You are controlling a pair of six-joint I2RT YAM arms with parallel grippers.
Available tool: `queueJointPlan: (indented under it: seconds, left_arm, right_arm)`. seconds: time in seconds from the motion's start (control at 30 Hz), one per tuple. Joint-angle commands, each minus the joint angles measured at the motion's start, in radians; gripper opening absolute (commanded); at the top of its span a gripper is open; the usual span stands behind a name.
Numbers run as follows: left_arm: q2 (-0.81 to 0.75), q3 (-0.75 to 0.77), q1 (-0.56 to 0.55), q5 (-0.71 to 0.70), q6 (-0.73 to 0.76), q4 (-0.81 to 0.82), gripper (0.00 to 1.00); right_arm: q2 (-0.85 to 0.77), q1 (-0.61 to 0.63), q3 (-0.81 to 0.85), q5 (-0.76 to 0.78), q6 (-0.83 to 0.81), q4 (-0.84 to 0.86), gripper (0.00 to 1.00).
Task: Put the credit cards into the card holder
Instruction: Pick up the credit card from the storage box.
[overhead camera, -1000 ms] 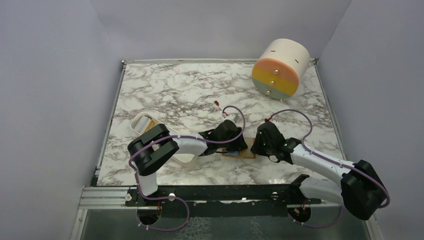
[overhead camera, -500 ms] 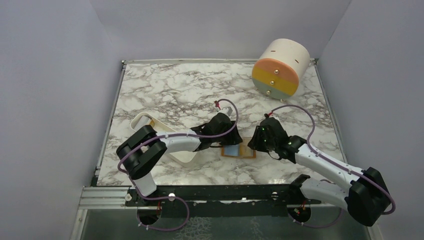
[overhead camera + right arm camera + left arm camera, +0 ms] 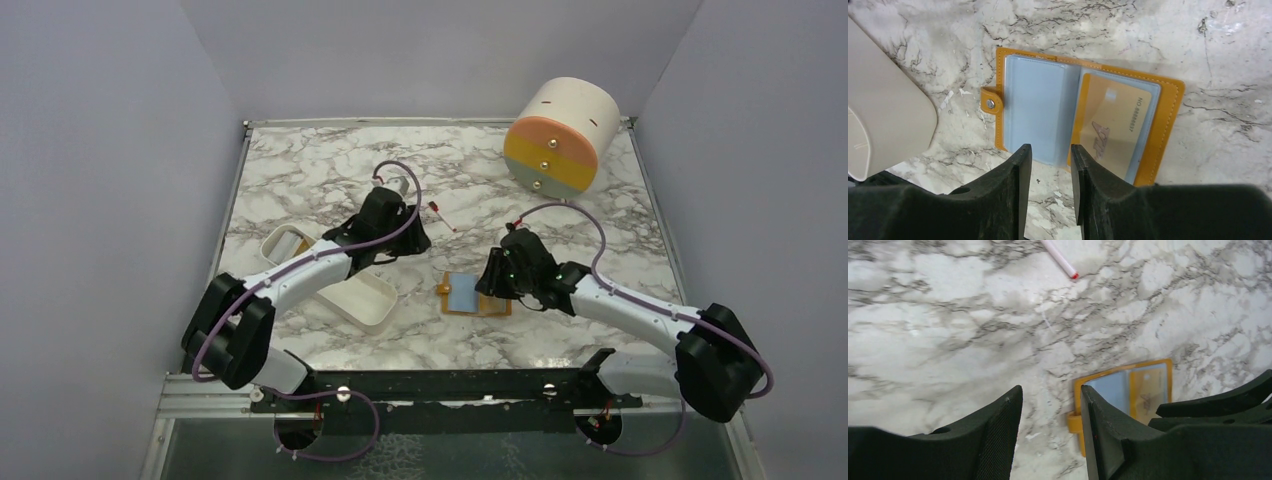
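Note:
The card holder (image 3: 474, 296) lies open on the marble, orange-tan outside with blue-grey sleeves (image 3: 1038, 117) and its snap tab (image 3: 991, 103) on the left. One golden credit card (image 3: 1112, 131) sits in its right-hand sleeve, also visible in the left wrist view as a card (image 3: 1148, 392) inside the holder (image 3: 1108, 390). My right gripper (image 3: 492, 280) hovers at the holder's right side, and its jaws (image 3: 1050, 150) are open with nothing between them. My left gripper (image 3: 416, 240) is apart from the holder to the back left, open (image 3: 1050, 392) and empty.
A white oblong tray (image 3: 355, 295) sits left of the holder, with something flat at its far end. A small red-tipped white stick (image 3: 438, 212) lies behind the holder. A big cream-orange drum (image 3: 558, 135) stands at the back right.
The left arm has pulled away from the card holder toward the back left. The right gripper shifted slightly left and back. The holder, covered before, now lies open in plain view.

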Motion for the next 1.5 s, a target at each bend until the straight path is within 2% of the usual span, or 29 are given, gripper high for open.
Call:
queueJointPlan:
  seconds: [0.0, 0.27, 0.6, 0.77, 1.07, 1.47]
  left_arm:
    - [-0.079, 0.076, 0.088, -0.093, 0.21, -0.237, 0.48]
    - [-0.216, 0.071, 0.233, -0.239, 0.495, -0.325, 0.41]
    - [-0.28, -0.046, 0.352, -0.383, 0.758, -0.258, 0.4]
    - [-0.246, -0.066, 0.403, -0.47, 0.813, -0.248, 0.41]
    - [-0.248, -0.122, 0.46, -0.49, 0.866, -0.201, 0.41]
    - [-0.168, -0.133, 0.497, -0.507, 0.904, -0.176, 0.44]
  right_arm:
    - [0.042, 0.013, 0.045, -0.022, -0.003, 0.067, 0.36]
    - [0.124, 0.013, 0.038, -0.047, -0.025, 0.121, 0.37]
    - [0.166, 0.013, 0.013, -0.006, -0.062, 0.115, 0.36]
    - [0.149, 0.014, 0.021, -0.009, -0.084, 0.111, 0.36]
    - [0.13, 0.013, 0.023, -0.063, -0.116, 0.138, 0.36]
    - [0.101, 0.013, 0.031, -0.083, -0.146, 0.14, 0.36]
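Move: The credit cards stand in the far-left end of the storage box, about 31 cm to the left hand's left, some 3 cm ahead of it and 8 cm below. The box's middle lies roughly 22 cm left and 5 cm back. Behind the left hand by 7 cm and 12 cm to its right is the open card holder; the marker is about 12 cm ahead and 4 cm right. From the right hand, the cards are some 44 cm left and 10 cm ahead. Leftward in a fast, then slowing sweep of about 30 cm, the left hand travels to the credit cards' end of the storage box, rising some 4 cm before sinking to slightly below its starting height. Its wrist rolls some 55 degrees, swinging the fingers from right-slanting to steeply down; they stay half open above the cards. The right hand dips a little near the card holder, then eases up. ##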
